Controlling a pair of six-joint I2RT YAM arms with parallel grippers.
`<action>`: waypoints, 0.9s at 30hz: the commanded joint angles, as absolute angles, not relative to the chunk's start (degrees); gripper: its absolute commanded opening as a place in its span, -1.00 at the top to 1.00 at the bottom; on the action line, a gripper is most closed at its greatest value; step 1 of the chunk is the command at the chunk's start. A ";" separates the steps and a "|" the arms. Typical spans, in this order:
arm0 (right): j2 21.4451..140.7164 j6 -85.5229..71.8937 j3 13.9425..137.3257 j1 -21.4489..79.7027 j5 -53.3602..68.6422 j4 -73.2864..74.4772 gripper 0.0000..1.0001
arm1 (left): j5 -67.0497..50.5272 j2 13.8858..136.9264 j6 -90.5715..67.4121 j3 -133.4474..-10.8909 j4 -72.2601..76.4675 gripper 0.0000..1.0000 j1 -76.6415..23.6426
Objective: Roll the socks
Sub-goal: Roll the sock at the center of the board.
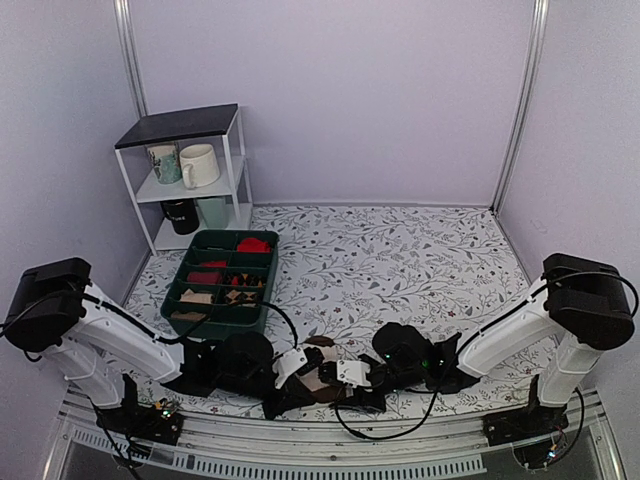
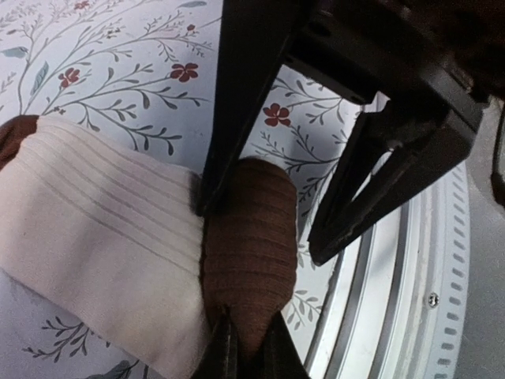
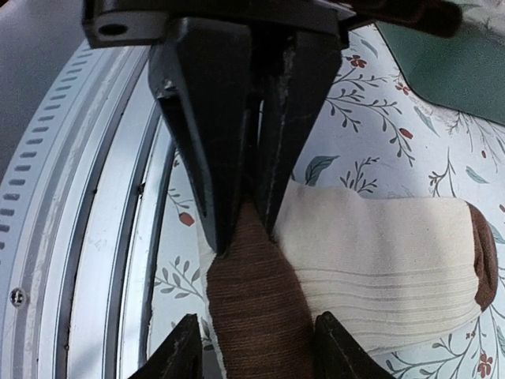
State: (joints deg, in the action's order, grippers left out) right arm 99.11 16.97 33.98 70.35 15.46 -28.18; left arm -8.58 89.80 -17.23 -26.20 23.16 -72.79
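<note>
The socks [image 1: 318, 381] lie flat near the table's front edge, cream fabric [image 2: 95, 229] with a dark brown end [image 2: 248, 237]. My left gripper [image 2: 251, 351] is shut on the tip of that brown end, which bunches up between its fingers. It also shows in the right wrist view [image 3: 243, 235], pinched on the brown fabric [image 3: 260, 308]. My right gripper [image 3: 252, 355] faces it from the other side, open, its fingers astride the brown end. The socks' far end [image 3: 485, 253] is also brown. In the top view both grippers, left [image 1: 300, 385] and right [image 1: 355, 385], meet over the socks.
A green compartment tray [image 1: 262, 300] with rolled socks stands behind the left arm. A white shelf [image 1: 236, 160] with mugs stands at the back left. The metal rail [image 1: 330, 450] of the table's front edge runs right beside the socks.
</note>
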 commanded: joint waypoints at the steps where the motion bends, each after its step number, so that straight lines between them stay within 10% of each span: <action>1: 101.51 16.67 36.06 70.75 15.38 -26.42 0.13 | -11.12 92.31 -17.99 -24.00 15.31 1.00 -72.51; 7: 102.88 15.92 38.63 70.81 17.13 -23.07 0.62 | -10.10 91.45 -17.92 -23.49 15.85 0.96 -72.51; 11: 104.49 16.32 41.51 70.76 19.67 -18.98 0.70 | -5.13 86.40 -17.46 -22.11 16.52 0.45 -72.72; 16: 107.25 14.59 46.90 67.34 29.66 -10.81 0.71 | 6.25 72.22 -14.87 -18.03 16.77 -0.88 -76.08; 27: 116.07 9.39 59.93 63.19 36.62 12.53 0.70 | 8.81 63.42 -6.29 -13.41 20.78 -0.94 -77.71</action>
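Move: The brown rolled end of the sock lies between the hands: its middle is about 2 cm left of the right hand, level with it fore and aft, its right end between the open right fingers. From the left hand, still pinching its left end, it is some 2 cm to the right. The sock's dark toe sits roughly 11 cm farther out and 4 cm left of the right hand; the green tray's middle is about 28 cm ahead and 25 cm left. Close the right fingers on the brown roll and carry it about 3.5 cm left along the table, then roll the right wrist top-forward some 25 degrees with the grip kept. Once the right has its hold, open the left fingers wide, let go of the roll, and draw the left hand off to the left and then up, about 6 cm each way, tilting slightly. ##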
